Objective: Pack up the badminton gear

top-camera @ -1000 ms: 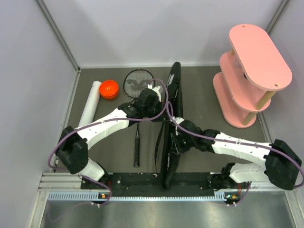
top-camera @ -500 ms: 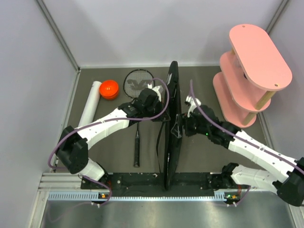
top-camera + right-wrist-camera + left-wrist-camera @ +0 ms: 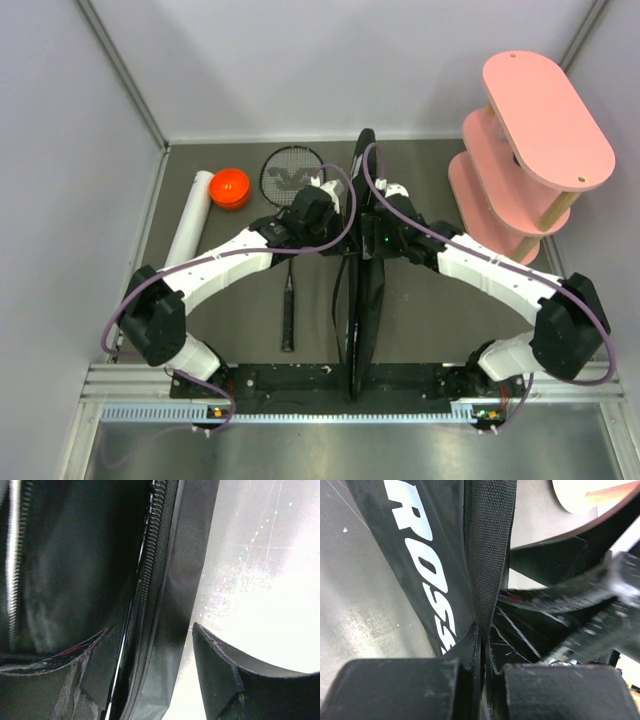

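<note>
The black "CROSSWAY" bag (image 3: 360, 300) stands on its edge down the middle of the table. My left gripper (image 3: 338, 216) is shut on the bag's edge fabric at its left side; the left wrist view shows the gripper (image 3: 484, 652) pinching it below the lettering (image 3: 420, 555). My right gripper (image 3: 376, 237) is open at the bag's right side, and its jaws (image 3: 150, 630) straddle the zippered wall (image 3: 172, 605). One black racket (image 3: 289, 230) lies flat left of the bag. The white tube (image 3: 190, 225) and an orange bowl lie at the far left. The shuttlecocks and the second racket are not seen.
The pink tiered oval shelf (image 3: 530, 150) stands at the back right. Grey walls close in the table at the back and both sides. The arms' bases and a black rail (image 3: 300, 385) run along the near edge.
My right arm has swung up along the bag toward the back, from its middle to near my left gripper. The bag now stands straighter. My left arm has not moved.
</note>
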`<state>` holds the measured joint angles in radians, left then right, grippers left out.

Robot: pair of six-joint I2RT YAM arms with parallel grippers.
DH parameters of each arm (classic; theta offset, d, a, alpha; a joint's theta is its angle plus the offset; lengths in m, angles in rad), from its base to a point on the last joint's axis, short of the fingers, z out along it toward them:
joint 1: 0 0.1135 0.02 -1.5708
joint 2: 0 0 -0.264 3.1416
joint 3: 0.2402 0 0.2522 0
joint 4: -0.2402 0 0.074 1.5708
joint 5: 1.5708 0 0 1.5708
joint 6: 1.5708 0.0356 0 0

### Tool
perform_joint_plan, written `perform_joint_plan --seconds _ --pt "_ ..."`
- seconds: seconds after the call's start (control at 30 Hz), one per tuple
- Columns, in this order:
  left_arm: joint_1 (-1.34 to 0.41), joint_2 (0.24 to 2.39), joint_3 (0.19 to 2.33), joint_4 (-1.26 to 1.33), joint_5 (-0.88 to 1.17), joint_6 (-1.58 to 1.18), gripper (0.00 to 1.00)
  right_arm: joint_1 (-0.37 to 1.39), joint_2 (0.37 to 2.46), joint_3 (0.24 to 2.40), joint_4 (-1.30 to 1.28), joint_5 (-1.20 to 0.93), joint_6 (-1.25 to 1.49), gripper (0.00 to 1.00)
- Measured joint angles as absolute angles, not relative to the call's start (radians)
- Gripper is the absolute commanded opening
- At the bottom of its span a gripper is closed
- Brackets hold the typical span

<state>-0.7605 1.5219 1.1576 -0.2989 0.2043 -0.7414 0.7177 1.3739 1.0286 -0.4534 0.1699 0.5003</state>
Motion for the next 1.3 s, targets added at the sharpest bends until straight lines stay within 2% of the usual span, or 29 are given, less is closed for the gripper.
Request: perform_joint_plan --seconds 0.03,0.07,0.13,0.17,0.23,0.27,0.33,0.37,0.4,0.57,0.73,0.9,0.93,0.97,1.03,1.07,1.2,1.3 --pt "-0.761 1.522 1.158 -0.299 0.205 -0.743 0.0 0.723 1.39 1.031 -0.453 0.181 0.501 0.59" --pt "-0.762 1.522 1.157 -0.299 0.205 -0.743 0.0 0.727 1.405 1.033 -0.454 0.192 0.501 0.49" --pt "-0.762 1.522 1.157 -0.298 0.205 -0.746 0.0 0.74 1.433 1.035 -0.455 0.215 0.5 0.39" --pt "-0.762 1.522 1.157 -0.298 0.205 -0.746 0.0 0.746 1.441 1.035 -0.458 0.227 0.498 0.3" --pt "-0.763 1.522 1.157 -0.299 0.204 -0.746 0.0 0.751 1.445 1.035 -0.467 0.253 0.496 0.23" --pt "-0.763 1.522 1.157 -0.299 0.204 -0.746 0.0 0.753 1.443 1.035 -0.468 0.267 0.491 0.13" --pt "-0.763 1.522 1.157 -0.299 0.203 -0.746 0.0 0.753 1.437 1.035 -0.475 0.296 0.477 0.09" --pt "-0.763 1.522 1.157 -0.299 0.202 -0.745 0.0 0.753 1.434 1.035 -0.479 0.305 0.47 0.03" --pt "-0.763 1.522 1.157 -0.299 0.2 -0.745 0.0 0.753 1.429 1.035 -0.483 0.317 0.463 0.0" --pt "-0.763 1.522 1.161 -0.312 0.189 -0.727 0.0 0.742 1.385 1.037 -0.502 0.294 0.421 0.0" --pt "-0.754 1.54 1.178 -0.322 0.167 -0.689 0.0 0.601 1.293 1.013 -0.459 0.042 0.4 0.0" --pt "-0.723 1.607 1.215 -0.331 0.185 -0.655 0.0 0.499 1.262 0.966 -0.38 -0.119 0.373 0.0" --pt "-0.719 1.627 1.229 -0.339 0.191 -0.649 0.02 0.492 1.266 0.962 -0.368 -0.142 0.368 0.0" --pt "-0.715 1.641 1.24 -0.346 0.193 -0.645 0.13 0.486 1.272 0.961 -0.36 -0.166 0.366 0.0" --pt "-0.711 1.664 1.257 -0.356 0.193 -0.623 0.28 0.475 1.288 0.956 -0.337 -0.211 0.366 0.0" --pt "-0.707 1.668 1.258 -0.361 0.193 -0.615 0.41 0.472 1.292 0.954 -0.336 -0.221 0.366 0.0" --pt "-0.686 1.638 1.243 -0.381 0.186 -0.578 0.59 0.456 1.297 0.938 -0.329 -0.254 0.366 0.0" --pt "-0.664 1.551 1.192 -0.396 0.182 -0.547 0.63 0.448 1.297 0.936 -0.326 -0.265 0.362 0.0"
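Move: The racket bag stands on edge between the hands. Its right rim passes between the open right fingers, level ahead, about 1 cm to their right and 3 cm below. The left rim, pinched in the shut left fingers, is some 5 cm left of the right hand at its height. From the left hand, the right rim is roughly 6 cm right and 3 cm lower; the loose racket lies about 8 cm ahead, 17 cm left and 17 cm below. Down about 2 cm and then a little to the right, the right hand shuts its fingers on the bag's right rim, then lifts it some 5 cm while rolling roughly 20 degrees, left side up. The left hand first holds still, still pinching, then goes forward and down, opens to let go of its rim, and backs off left and up. ##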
